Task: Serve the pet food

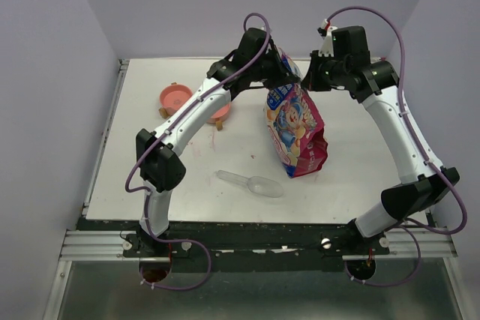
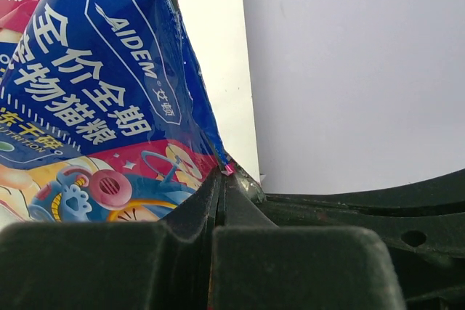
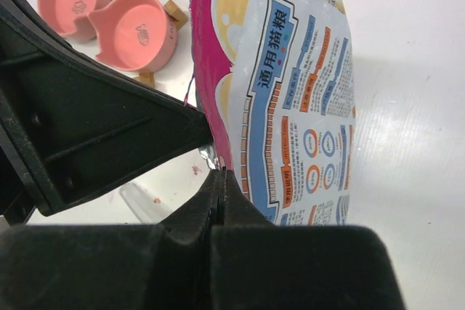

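Observation:
The glossy pink-magenta pet food bag [image 1: 295, 129] hangs upright over the middle right of the table, its bottom near or on the surface. My left gripper [image 1: 286, 70] is shut on the bag's top edge from the left. My right gripper [image 1: 307, 78] is shut on the same edge from the right. In the left wrist view the jaws [image 2: 224, 173] pinch the bag's blue printed front [image 2: 94, 92]. In the right wrist view the jaws [image 3: 222, 173] pinch the edge of the bag's printed back [image 3: 290, 107]. The kibble is hidden inside the bag.
A double pink bowl [image 1: 177, 97] on a wooden stand sits at the back left; it also shows in the right wrist view [image 3: 134, 30]. A clear plastic scoop [image 1: 252, 183] lies on the table in front of the bag. Walls close in on three sides.

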`<act>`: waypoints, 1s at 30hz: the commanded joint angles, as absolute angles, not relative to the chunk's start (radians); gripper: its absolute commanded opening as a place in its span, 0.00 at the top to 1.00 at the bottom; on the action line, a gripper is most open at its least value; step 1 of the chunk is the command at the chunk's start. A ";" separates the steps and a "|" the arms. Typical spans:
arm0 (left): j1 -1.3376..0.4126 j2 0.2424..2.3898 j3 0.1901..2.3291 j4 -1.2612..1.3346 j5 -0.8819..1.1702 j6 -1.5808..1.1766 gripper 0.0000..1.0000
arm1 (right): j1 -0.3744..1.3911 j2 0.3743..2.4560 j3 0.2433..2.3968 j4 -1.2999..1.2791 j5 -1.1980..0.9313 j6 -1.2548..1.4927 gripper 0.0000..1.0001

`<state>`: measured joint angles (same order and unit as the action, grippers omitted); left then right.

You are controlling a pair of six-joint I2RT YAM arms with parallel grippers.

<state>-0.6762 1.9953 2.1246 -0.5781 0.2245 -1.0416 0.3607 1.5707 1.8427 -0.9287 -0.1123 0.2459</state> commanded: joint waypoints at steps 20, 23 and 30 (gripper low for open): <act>-0.706 1.942 1.953 -0.698 0.232 -0.778 1.00 | 0.511 1.499 1.732 -0.894 0.436 0.212 1.00; -0.706 1.908 1.898 -0.623 0.256 -0.772 1.00 | 0.509 1.477 1.698 -0.868 0.321 0.207 1.00; -0.695 1.852 1.836 -0.359 0.412 -0.756 1.00 | 0.439 1.488 1.805 -0.935 0.033 0.255 0.92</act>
<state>-0.6918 1.8961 1.8812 -0.4877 0.2707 -0.8047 0.4808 1.4998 1.7191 -0.8928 0.2047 0.2356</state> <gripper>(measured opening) 0.007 0.017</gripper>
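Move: My left and right fingers are both shut on the pet food bag's upper edge, a few centimetres apart. The bag's middle is about 13 cm below my left hand, roughly 5 cm back and 2 cm right; from my right hand it lies some 13 cm down, 4 cm back and 3 cm left. From my left hand the nearer pink bowl is 23 cm left and 2 cm ahead, the scoop 12 cm left and 21 cm back, both some 28 cm lower. With both grippers staying shut on the bag's upper edge, I work it in opposite ways: my right hand rolls its left side down and turns clockwise while drawing about 3 cm to the right, then eases partly back and sinks slightly. My left hand goes mostly down, about 4 cm, and back towards me, its left side rising and its wrist turning clockwise. ##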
